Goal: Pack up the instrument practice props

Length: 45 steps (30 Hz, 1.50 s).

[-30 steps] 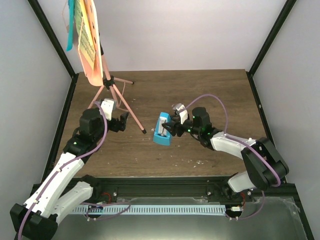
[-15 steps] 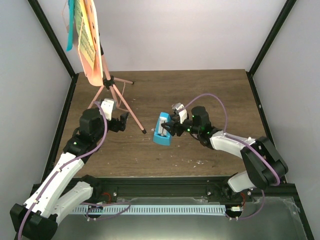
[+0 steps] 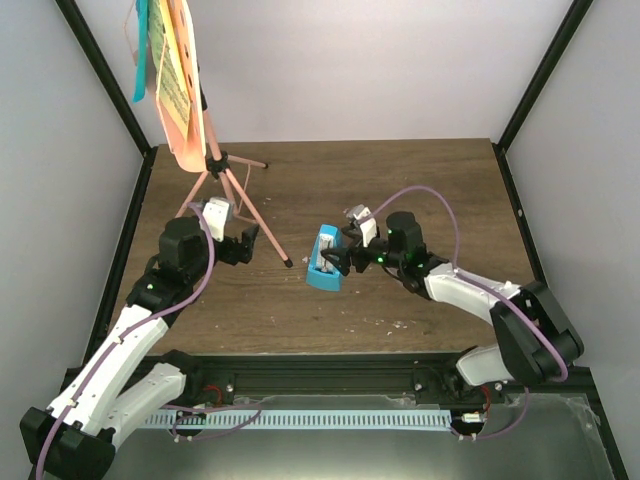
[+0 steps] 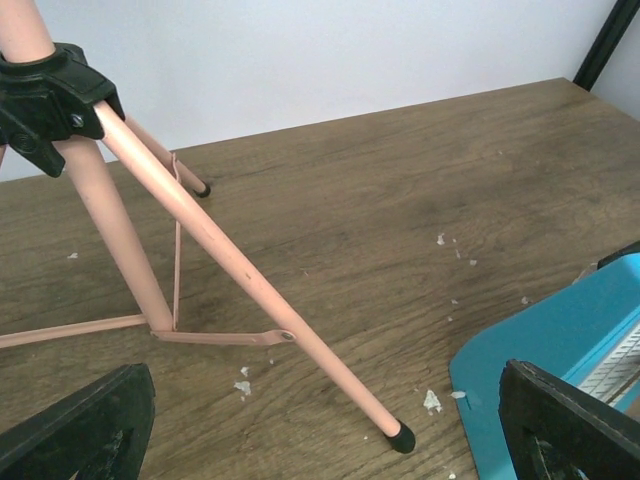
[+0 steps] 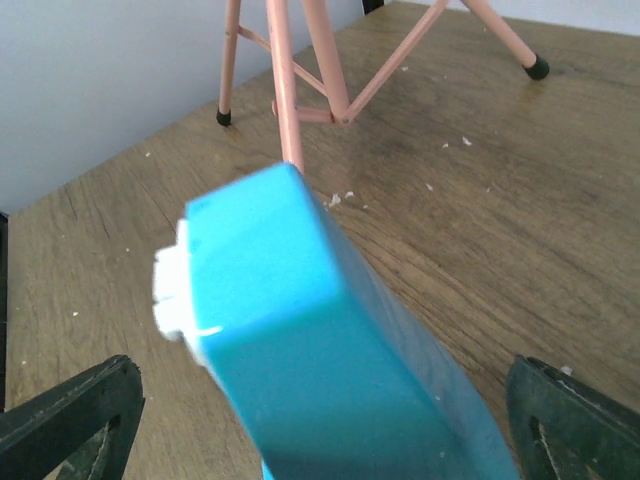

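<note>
The salmon-pink music stand (image 3: 228, 190) rises at the back left on its tripod, and blue (image 3: 141, 45) and yellow music sheets (image 3: 176, 78) lie on its desk. My left gripper (image 3: 248, 238) is open beside the stand's front leg (image 4: 250, 275), and that leg's black foot (image 4: 400, 437) stands on the table well below its fingers (image 4: 85, 430). The blue metronome (image 3: 324, 262) sits on the table mid-centre and fills the right wrist view (image 5: 300, 300). My right gripper (image 3: 337, 257) is open around it, with a gap on each side of its fingers (image 5: 70, 420).
Small white scraps (image 4: 432, 402) dot the brown wooden table (image 3: 400, 180). Black frame posts (image 3: 520, 110) and white walls close in the back and sides. A black rail (image 3: 330, 375) runs along the near edge between the arm bases.
My right gripper's jaws have widened away from the metronome, which stays where it was. The left arm and the stand have not moved.
</note>
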Tool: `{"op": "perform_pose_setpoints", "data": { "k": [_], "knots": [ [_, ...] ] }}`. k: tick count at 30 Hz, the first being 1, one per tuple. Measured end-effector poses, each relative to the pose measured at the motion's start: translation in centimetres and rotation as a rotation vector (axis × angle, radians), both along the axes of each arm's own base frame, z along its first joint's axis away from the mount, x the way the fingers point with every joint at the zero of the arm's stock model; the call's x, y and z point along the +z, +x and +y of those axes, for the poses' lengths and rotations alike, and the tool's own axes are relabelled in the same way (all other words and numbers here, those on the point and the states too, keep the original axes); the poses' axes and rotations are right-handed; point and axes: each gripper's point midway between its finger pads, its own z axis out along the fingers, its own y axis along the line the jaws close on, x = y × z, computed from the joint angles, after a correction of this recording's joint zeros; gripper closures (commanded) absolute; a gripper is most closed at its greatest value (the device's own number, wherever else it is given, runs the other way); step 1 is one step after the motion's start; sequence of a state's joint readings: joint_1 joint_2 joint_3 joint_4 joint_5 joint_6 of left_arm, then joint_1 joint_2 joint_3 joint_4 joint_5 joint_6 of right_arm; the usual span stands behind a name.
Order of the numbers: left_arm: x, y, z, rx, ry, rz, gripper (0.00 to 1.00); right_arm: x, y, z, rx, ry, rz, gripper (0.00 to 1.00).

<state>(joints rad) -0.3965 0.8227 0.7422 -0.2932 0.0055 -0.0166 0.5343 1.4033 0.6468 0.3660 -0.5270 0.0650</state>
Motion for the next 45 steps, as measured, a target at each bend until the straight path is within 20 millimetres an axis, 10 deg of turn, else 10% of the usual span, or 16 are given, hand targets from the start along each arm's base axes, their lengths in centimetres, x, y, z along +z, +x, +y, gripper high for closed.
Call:
{"op": "perform_pose_setpoints", "data": {
  "k": [14, 27, 37, 45],
  "knots": [
    [0.8, -1.2, -2.1, -0.138, -0.039, -0.017, 0.05, 4.8, -1.7, -4.5, -0.189, 0.038, -0.09, 0.0],
    [-0.6, -0.2, -5.8, -0.183, -0.277, 0.166, 0.0, -0.5, 1.1, -13.9, -0.605, -0.012, 0.154, 0.0],
    [-4.0, -0.9, -14.4, -0.381, -0.174, 0.269, 0.0, -1.2, 0.2, -14.2, -0.614, 0.025, 0.208, 0.0],
    [-7.5, 0.1, -16.1, -0.421, -0.023, 0.259, 0.0, -2.4, -0.3, -13.9, -0.599, 0.022, 0.252, 0.0]
  ]
}}
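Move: The clear cover, lying flat on the table, is about 17 cm right of the right hand, 6 cm farther out and some 16 cm below. The blue metronome stands just before that hand's spread fingers, its middle 3 cm ahead, 3 cm left and 6 cm lower. From the left hand the metronome is roughly 19 cm to the right, 6 cm ahead, 16 cm below; the stand's foot is 8 cm right, 9 cm ahead and 25 cm down. The metronome is left by the right hand, which rises about 5 cm, swings some 14 cm right towards the clear cover while sinking again, and turns 35 degrees clockwise. The left hand comes to the metronome instead, about 16 cm right and 7 cm down in a late rush, yawing clockwise and dipping its wide-open fingers towards the top; contact can't be seen. ##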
